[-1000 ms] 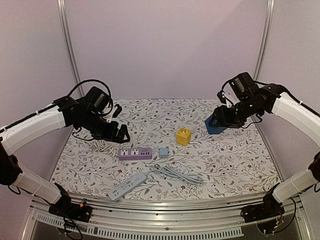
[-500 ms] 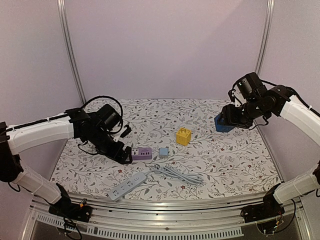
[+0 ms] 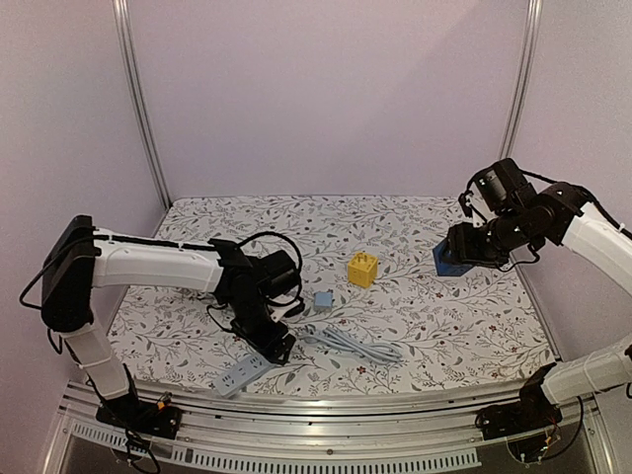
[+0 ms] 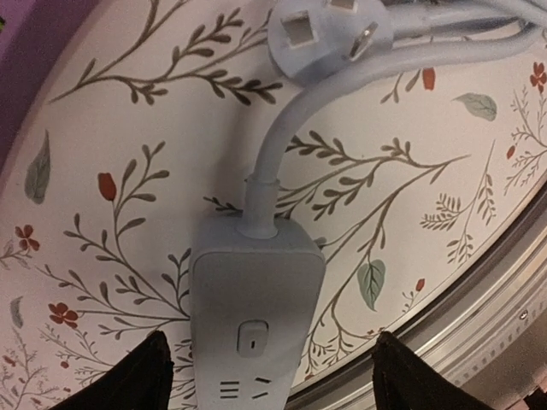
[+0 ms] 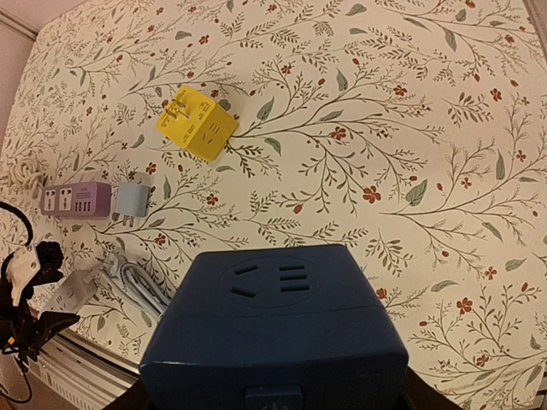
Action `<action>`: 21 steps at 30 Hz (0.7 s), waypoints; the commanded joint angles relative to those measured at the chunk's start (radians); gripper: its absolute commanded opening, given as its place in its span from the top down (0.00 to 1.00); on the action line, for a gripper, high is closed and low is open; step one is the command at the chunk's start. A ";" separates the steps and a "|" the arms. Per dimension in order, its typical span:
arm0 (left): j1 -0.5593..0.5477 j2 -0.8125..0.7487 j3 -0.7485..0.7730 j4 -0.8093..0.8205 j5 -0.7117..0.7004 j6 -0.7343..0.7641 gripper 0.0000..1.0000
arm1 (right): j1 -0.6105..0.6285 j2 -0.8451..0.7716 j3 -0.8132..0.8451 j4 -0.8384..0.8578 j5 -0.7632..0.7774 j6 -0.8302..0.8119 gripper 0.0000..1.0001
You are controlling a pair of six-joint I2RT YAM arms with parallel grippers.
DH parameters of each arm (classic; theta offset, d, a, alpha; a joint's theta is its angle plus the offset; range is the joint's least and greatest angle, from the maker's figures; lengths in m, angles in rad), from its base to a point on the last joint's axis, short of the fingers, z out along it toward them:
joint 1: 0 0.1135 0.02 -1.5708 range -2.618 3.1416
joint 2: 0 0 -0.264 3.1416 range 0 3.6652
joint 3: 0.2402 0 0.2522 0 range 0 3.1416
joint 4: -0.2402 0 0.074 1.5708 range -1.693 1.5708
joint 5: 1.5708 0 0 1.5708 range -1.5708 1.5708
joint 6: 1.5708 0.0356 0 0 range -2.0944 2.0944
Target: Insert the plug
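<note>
A grey power strip (image 3: 242,373) lies near the table's front edge. Its cable (image 3: 355,344) ends in a white three-pin plug (image 4: 329,38) lying pins up on the cloth. My left gripper (image 3: 273,345) hovers over the strip's cable end (image 4: 256,316). It is open, with one dark finger (image 4: 145,376) on each side and neither touching. My right gripper (image 3: 462,249) hangs at the far right above the table, shut on a blue socket cube (image 5: 282,333) whose socket face points toward the wrist camera.
A yellow cube adapter (image 3: 362,269) stands mid-table, with a small light-blue adapter (image 3: 323,299) just in front of it. A purple power strip (image 5: 77,201) lies left of those, hidden behind my left arm in the top view. A metal rail (image 3: 326,410) borders the table's front.
My left arm swung from the back left, across the purple strip, down to the grey strip's cable end, and its jaws narrowed. My right arm carried the blue cube further right.
</note>
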 commanded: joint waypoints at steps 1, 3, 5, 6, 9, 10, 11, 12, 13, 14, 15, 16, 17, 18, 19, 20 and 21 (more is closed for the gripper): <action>-0.015 0.059 0.034 0.005 -0.009 0.029 0.23 | 0.005 -0.060 -0.024 -0.021 0.018 -0.012 1.00; -0.014 0.083 0.037 0.005 -0.014 0.034 0.27 | 0.005 -0.068 -0.029 -0.030 0.005 -0.009 1.00; -0.014 0.097 0.040 0.007 -0.021 0.039 0.31 | 0.005 -0.072 -0.033 -0.037 -0.005 -0.007 1.00; -0.014 0.105 0.042 0.008 -0.027 0.041 0.35 | 0.006 -0.073 -0.031 -0.040 -0.010 -0.007 1.00; -0.015 0.125 0.057 -0.003 -0.061 0.044 0.55 | 0.005 -0.070 -0.025 -0.048 -0.012 -0.012 1.00; -0.017 0.131 0.067 -0.009 -0.070 0.045 0.62 | 0.006 -0.068 -0.026 -0.050 -0.014 -0.016 1.00; -0.020 0.134 0.075 -0.014 -0.079 0.048 0.69 | 0.005 -0.068 -0.030 -0.048 -0.013 -0.020 1.00; -0.026 0.139 0.085 -0.020 -0.089 0.053 0.72 | 0.006 -0.066 -0.033 -0.047 -0.013 -0.023 1.00; -0.032 0.144 0.094 -0.029 -0.102 0.060 0.75 | 0.006 -0.064 -0.038 -0.046 -0.014 -0.027 1.00; -0.040 0.153 0.104 -0.038 -0.115 0.068 0.78 | 0.005 -0.060 -0.036 -0.048 -0.008 -0.029 1.00; -0.044 0.163 0.116 -0.046 -0.121 0.074 0.82 | 0.006 -0.057 -0.026 -0.060 0.017 -0.032 1.00; -0.048 0.172 0.126 -0.050 -0.145 0.079 0.85 | 0.005 -0.053 -0.012 -0.076 0.054 -0.025 1.00; -0.050 0.179 0.137 -0.050 -0.150 0.083 0.87 | 0.005 -0.054 -0.002 -0.088 0.093 -0.016 1.00; -0.053 0.185 0.149 -0.049 -0.153 0.087 0.88 | 0.006 -0.058 0.004 -0.092 0.124 -0.006 1.00; -0.054 0.191 0.164 -0.048 -0.156 0.089 0.89 | 0.006 -0.067 0.008 -0.092 0.145 -0.001 1.00; -0.056 0.201 0.186 -0.048 -0.152 0.092 0.89 | 0.006 -0.080 0.010 -0.086 0.162 0.008 1.00; -0.058 0.213 0.224 -0.050 -0.142 0.093 0.89 | 0.005 -0.086 0.010 -0.078 0.163 0.012 1.00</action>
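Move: The white power strip's middle is about 5 cm left of my open left hand, 3 cm back and 3 cm below; its cable end is right beneath my fingers. The cable's round plug sits some 7 cm to the right and 5 cm ahead, the purple strip about 13 cm ahead and 4 cm left. My right hand, already gripping the blue plug, has the power strip some 44 cm to its left, 13 cm back and 20 cm below. I lower my left hand straight down about 2.5 cm over the cable end of the power strip and close my fingers on its two sides near the switch. Keeping that grip, I drag the strip forward and right nearly 2 cm, with the wrist tilting some 10 degrees. My right hand keeps the blue plug aloft and eases back about 1.5 cm, then right by about as much. ##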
